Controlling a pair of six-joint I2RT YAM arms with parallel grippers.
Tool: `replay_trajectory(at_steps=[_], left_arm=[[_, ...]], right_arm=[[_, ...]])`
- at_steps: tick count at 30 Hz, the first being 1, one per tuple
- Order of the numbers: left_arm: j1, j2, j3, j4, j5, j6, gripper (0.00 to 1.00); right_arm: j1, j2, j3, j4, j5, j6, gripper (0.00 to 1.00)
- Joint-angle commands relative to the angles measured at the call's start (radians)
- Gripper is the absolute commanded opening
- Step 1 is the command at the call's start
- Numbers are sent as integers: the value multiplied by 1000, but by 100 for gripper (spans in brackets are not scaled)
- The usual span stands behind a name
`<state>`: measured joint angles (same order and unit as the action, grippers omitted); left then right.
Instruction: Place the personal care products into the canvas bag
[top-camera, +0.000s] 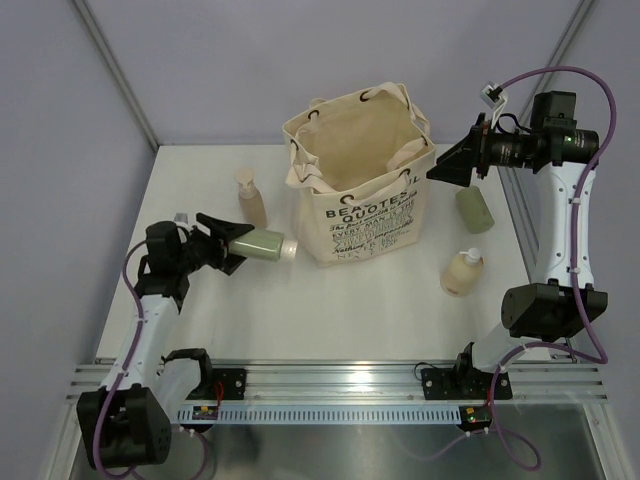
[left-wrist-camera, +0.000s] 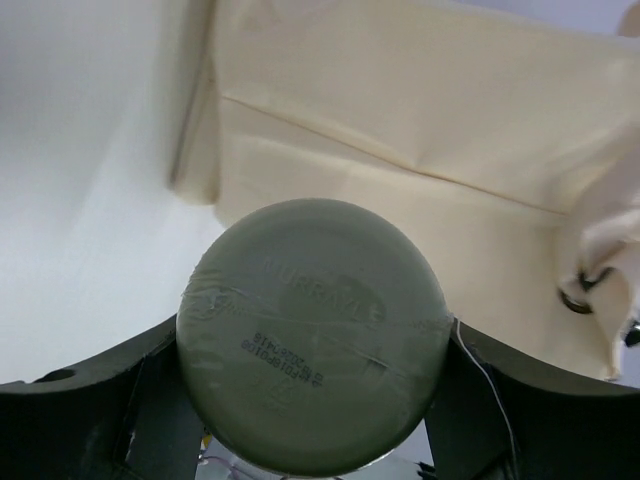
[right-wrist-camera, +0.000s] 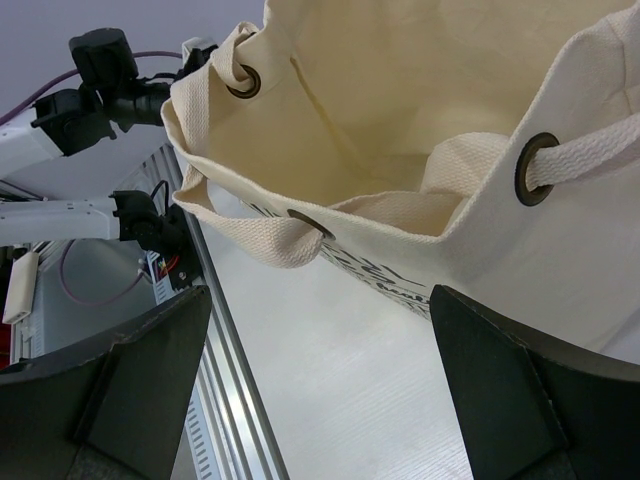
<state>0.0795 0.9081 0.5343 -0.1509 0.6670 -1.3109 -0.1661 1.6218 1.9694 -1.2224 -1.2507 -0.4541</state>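
My left gripper (top-camera: 232, 243) is shut on a sage-green tube (top-camera: 262, 244) with a white cap, held lying flat above the table, left of the canvas bag (top-camera: 365, 170). In the left wrist view the tube's round end (left-wrist-camera: 312, 335) fills the space between the fingers, with the bag's side (left-wrist-camera: 420, 150) behind it. My right gripper (top-camera: 450, 160) hangs open beside the bag's upper right rim. Its view looks into the bag's mouth (right-wrist-camera: 420, 120), with nothing between its fingers (right-wrist-camera: 130, 390). A beige pump bottle (top-camera: 252, 203) lies left of the bag. A green bottle (top-camera: 474, 210) and a cream bottle (top-camera: 462, 272) lie to its right.
The bag stands upright with its mouth wide and rope handles drooping over the rim (right-wrist-camera: 260, 235). The enclosure's wall frame (top-camera: 520, 215) runs close behind the right-hand bottles. A metal rail (top-camera: 330, 380) carrying the arm bases borders the table's near edge.
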Motion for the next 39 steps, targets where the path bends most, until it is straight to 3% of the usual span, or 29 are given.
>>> replay_trajectory(at_steps=[1, 9, 14, 20, 26, 35, 39], left_arm=[[3, -44, 183, 152, 103, -128, 0], [-1, 116, 666, 132, 85, -158, 0], [-120, 343, 964, 82, 53, -127, 0], [-300, 624, 1361, -99, -33, 22, 0], [-412, 899, 1694, -406, -159, 300, 0], [-555, 997, 1718, -570, -385, 683, 2], [-600, 1002, 1684, -610, -460, 814, 23]], right_arm=[[-6, -22, 6, 32, -23, 8, 99], [-6, -16, 2, 35, -24, 8, 99], [-6, -20, -17, 34, -21, 2, 99], [-6, -45, -33, 34, -13, -9, 99], [-13, -94, -70, 49, 25, -20, 99], [-36, -108, -96, 80, 118, -29, 100], [-36, -103, -135, 112, 247, -23, 100]])
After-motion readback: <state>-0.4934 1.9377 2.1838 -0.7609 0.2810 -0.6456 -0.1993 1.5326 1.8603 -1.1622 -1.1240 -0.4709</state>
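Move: Ahead and to the right of the left hand, which already holds the green bottle, the canvas bag's opening lies about 15 cm farther out, 23 cm right and 13 cm higher. The bag's near left bottom corner is 2 cm ahead, 16 cm right and 18 cm below; the pump bottle stands some 12 cm ahead, 1 cm right and 11 cm lower. From the right hand, the opening is 9 cm ahead, 19 cm left and 6 cm below. Lifting the green bottle fast, about 30 cm, the left hand eases forward with fingers tipping up, swings right and forward over the bag's left rim, then sinks some 17 cm to bring the front end down into the opening, rolling clockwise seen from behind the hand. Its grip stays shut on the bottle's base end; the open right hand drifts 2 cm right and slightly down. ##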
